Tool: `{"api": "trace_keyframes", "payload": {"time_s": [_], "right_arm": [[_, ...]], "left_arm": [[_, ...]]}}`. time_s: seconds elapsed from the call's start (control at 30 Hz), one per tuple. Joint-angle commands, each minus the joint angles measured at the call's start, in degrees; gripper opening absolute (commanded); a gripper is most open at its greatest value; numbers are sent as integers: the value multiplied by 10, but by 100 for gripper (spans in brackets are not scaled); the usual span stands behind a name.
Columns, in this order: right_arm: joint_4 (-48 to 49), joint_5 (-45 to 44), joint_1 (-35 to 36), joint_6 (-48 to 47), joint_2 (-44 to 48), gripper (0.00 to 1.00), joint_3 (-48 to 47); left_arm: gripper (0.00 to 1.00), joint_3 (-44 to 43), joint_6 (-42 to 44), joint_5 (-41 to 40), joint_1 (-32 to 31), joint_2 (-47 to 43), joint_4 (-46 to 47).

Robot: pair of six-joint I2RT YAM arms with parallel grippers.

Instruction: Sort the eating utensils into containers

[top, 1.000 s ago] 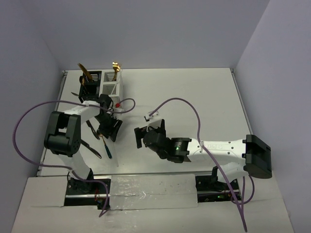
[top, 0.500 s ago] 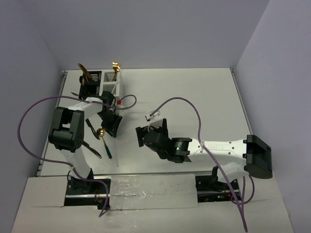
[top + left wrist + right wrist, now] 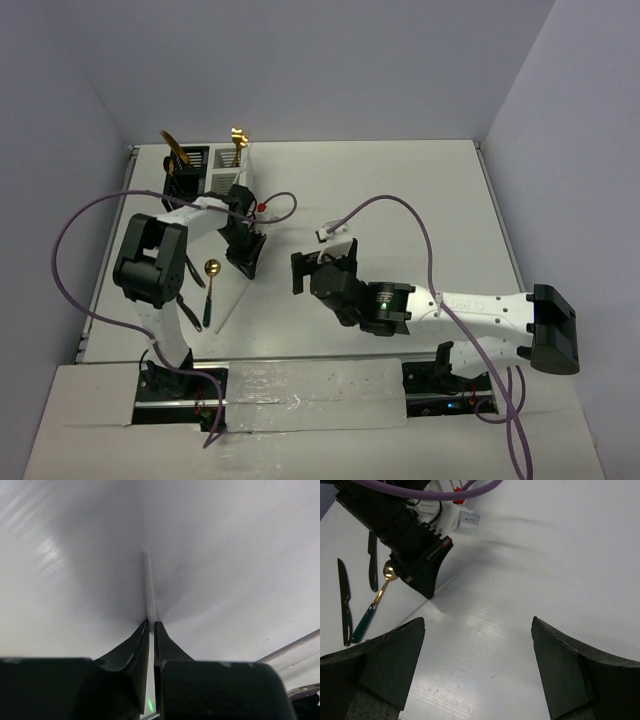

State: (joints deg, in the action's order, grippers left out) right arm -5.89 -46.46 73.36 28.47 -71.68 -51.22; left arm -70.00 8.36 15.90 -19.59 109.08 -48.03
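My left gripper [image 3: 248, 266] points down at the table, its jaws closed on a thin white stick [image 3: 147, 585] that runs between the fingertips; the left gripper [image 3: 151, 624] is seen from the wrist too. In the top view the white stick [image 3: 232, 302] slants toward the near edge. A gold spoon with a green handle [image 3: 209, 290] lies just left of it, also seen from the right wrist as a gold spoon [image 3: 375, 601]. The black container [image 3: 183, 178] and white container [image 3: 226, 176] stand at the far left, gold utensils sticking out. My right gripper [image 3: 477, 625] hovers open over bare table, empty.
Two black knives [image 3: 344, 600] [image 3: 372, 562] lie left of the spoon near the table's left edge. Purple cables loop over both arms. The left arm's body [image 3: 400, 530] crosses the upper left of the right wrist view.
The left gripper has moved right and away from the spoon, and its jaws have closed onto the white stick. The right arm has shifted slightly to the right, still open.
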Motion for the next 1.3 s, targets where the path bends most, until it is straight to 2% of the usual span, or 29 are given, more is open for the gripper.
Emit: {"api": "trace_keyframes", "payload": {"time_s": [0.0, 0.2, 0.3, 0.4, 0.43, 0.53, 0.73, 0.93, 1.1, 1.27], "right_arm": [[-12, -39, 5, 7, 29, 93, 9], [-18, -52, 5, 13, 57, 94, 24], [-23, -54, 5, 18, 66, 94, 27], [-36, -54, 6, 26, 77, 94, 27], [-40, -54, 5, 27, 79, 94, 29], [-36, -55, 6, 28, 92, 93, 35], [-15, -50, 6, 26, 110, 93, 46], [-30, -52, 6, 36, 120, 93, 46], [-41, -61, 6, 50, 135, 93, 57], [-42, -71, 6, 52, 150, 93, 65]], "left_arm": [[13, -5, -12, 4, -32, 54, 102], [14, -43, -22, -5, -83, 80, 131], [17, -68, -16, -33, -107, 86, 151], [28, -74, 2, -60, -121, 80, 134], [38, -73, 5, -68, -122, 77, 124], [47, -39, 24, -97, -122, 59, 84], [47, 45, 34, -130, -122, 12, 77], [45, 57, 25, -143, -129, 18, 96], [45, 78, 24, -175, -167, 19, 115], [43, 83, 32, -140, -170, 24, 79]]}}
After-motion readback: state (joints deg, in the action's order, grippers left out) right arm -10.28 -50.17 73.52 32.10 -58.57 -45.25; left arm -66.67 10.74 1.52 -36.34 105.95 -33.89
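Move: The left fingertips, almost on the table, already pinch the thin white stick; its middle lies about 5 cm back and 2 cm left of them. Bare table, the place it is taken to, lies some 9 cm right and 3 cm ahead. The gold spoon is about 9 cm left and 5 cm back, the white container roughly 20 cm ahead and 4 cm left. From the raised right hand, the stick is some 17 cm left, 1 cm ahead and 21 cm below. Rightward and slightly forward, skimming the table, the left hand drags the pinched white stick about 9 cm away from the spoon, then opens its fingers to nearly half and eases back left some 3 cm, staying astride the stick. Its fingertips swing forward about 20 degrees as the hand turns clockwise. The open, empty right hand draws off 5 cm rightward and rises a little. ##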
